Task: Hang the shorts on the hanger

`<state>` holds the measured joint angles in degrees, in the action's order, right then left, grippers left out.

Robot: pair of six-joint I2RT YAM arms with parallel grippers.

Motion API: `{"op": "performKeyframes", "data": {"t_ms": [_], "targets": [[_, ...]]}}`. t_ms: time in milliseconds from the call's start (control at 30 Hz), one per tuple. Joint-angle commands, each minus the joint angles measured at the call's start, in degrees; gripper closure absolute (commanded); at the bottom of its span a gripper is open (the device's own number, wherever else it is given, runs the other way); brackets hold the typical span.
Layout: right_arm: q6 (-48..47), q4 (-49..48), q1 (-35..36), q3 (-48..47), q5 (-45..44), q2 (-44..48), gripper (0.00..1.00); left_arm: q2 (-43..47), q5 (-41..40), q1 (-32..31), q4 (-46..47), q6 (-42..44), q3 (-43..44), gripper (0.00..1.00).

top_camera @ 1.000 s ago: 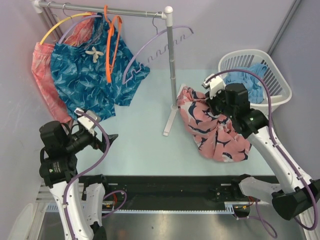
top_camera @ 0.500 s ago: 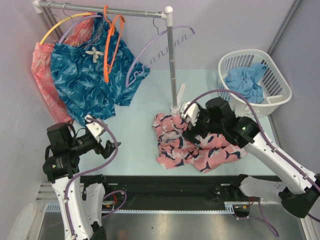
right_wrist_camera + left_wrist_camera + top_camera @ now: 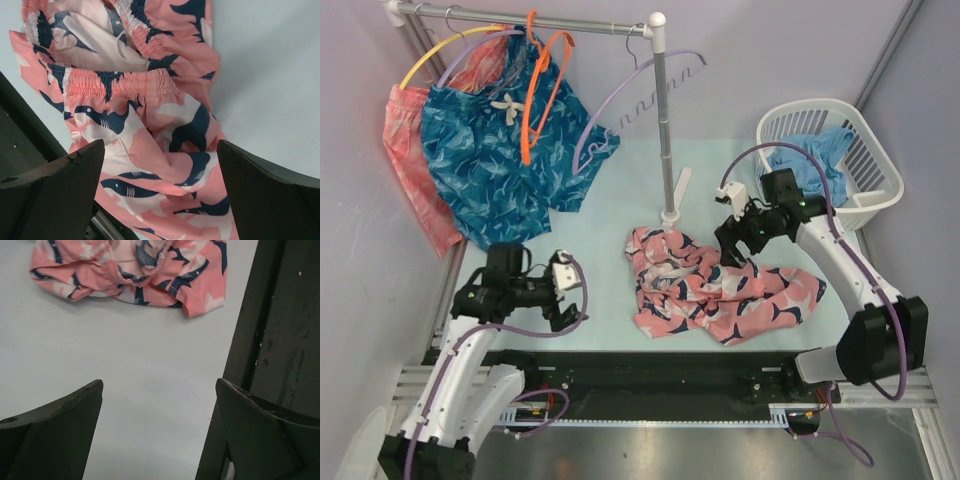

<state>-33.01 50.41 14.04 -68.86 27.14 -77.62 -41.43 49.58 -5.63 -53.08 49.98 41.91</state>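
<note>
The shorts (image 3: 720, 292), salmon-pink with navy and white shark shapes, lie crumpled on the table in front of the rack post. They also fill the right wrist view (image 3: 150, 100) and show at the top of the left wrist view (image 3: 130, 270). The orange hanger (image 3: 533, 95) hangs on the rack bar at the back left. My right gripper (image 3: 732, 250) hovers open just over the shorts' upper right part (image 3: 160, 145), holding nothing. My left gripper (image 3: 576, 303) is open and empty (image 3: 160, 385), low over bare table to the left of the shorts.
A rack post (image 3: 667, 150) stands behind the shorts. Teal shorts (image 3: 490, 170), a coral garment (image 3: 405, 150), a yellow hanger (image 3: 430, 55) and lavender hangers (image 3: 640, 100) hang on the bar. A white basket (image 3: 820, 105) with blue cloth sits back right. A black rail (image 3: 280, 340) borders the near edge.
The right gripper dragged the shorts left from near the basket to the table's middle, opened, let go and moved down. The left arm lowered and reached right toward the shorts.
</note>
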Motion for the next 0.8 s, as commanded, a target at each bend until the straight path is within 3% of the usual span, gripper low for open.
{"op": "performKeyframes", "data": {"t_ms": [0,67,167,200,300,433,567,633,767], "targets": [[2.59,-3.99,0.02,-0.04,1.70,-5.76,0.00,-0.84,-9.48,-10.97,10.62,-0.58,-3.14,0.03],[2.78,-4.80,0.54,-0.05,1.60,-8.06,0.02,-2.33,-11.26,-14.75,12.73,-1.10,-3.59,0.03],[-1.34,-0.61,2.65,0.04,1.86,-11.49,0.25,-3.92,-12.58,-16.52,15.02,-2.07,-3.77,0.03],[-2.57,0.99,3.09,0.04,3.43,-11.50,0.51,-4.88,-12.41,-16.52,15.37,-2.51,-3.59,0.03],[-7.49,7.48,4.50,0.48,7.22,-7.91,1.00,-5.50,-12.05,-16.52,16.60,-3.83,-3.50,0.03],[-11.89,10.84,11.95,3.46,5.14,5.88,1.00,-4.10,-10.83,-16.52,19.41,-6.20,-4.99,0.03],[-10.76,9.80,29.78,9.43,-1.54,21.86,1.00,-3.04,-10.47,-16.78,21.61,-8.14,-6.93,0.03],[-8.21,9.01,39.85,13.65,-6.99,24.61,1.00,-3.39,-10.91,-17.57,21.88,-7.88,-7.46,0.04],[-9.08,10.84,47.13,18.58,-11.14,26.73,1.00,-4.45,-13.80,-22.57,21.96,-5.68,-7.11,0.05]]}}
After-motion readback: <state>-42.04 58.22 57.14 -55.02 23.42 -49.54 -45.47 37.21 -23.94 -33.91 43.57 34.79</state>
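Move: The right hand hangs open over the pink shorts: their middle is about 7 cm back, 2 cm to its left and 8 cm below, while the cloth right under the fingers lies some 6 cm down. The rack foot is about 11 cm ahead and 15 cm left; the laundry basket some 24 cm ahead and 24 cm right; the table's near edge about 23 cm straight back. From the left hand the shorts' middle lies roughly 35 cm right and 4 cm ahead. The right hand sinks about 6 cm into the far side of the shorts' bunched cloth and shuts its open fingers to pinch it, then drags it back some 20 cm towards the table's near edge and a little left, rising about 7 cm from the cloth as it swings close to 50 degrees counter-clockwise. The left hand, open and empty, sinks about 3 cm and eases 4 cm right towards the shorts' left edge, without reaching them. ##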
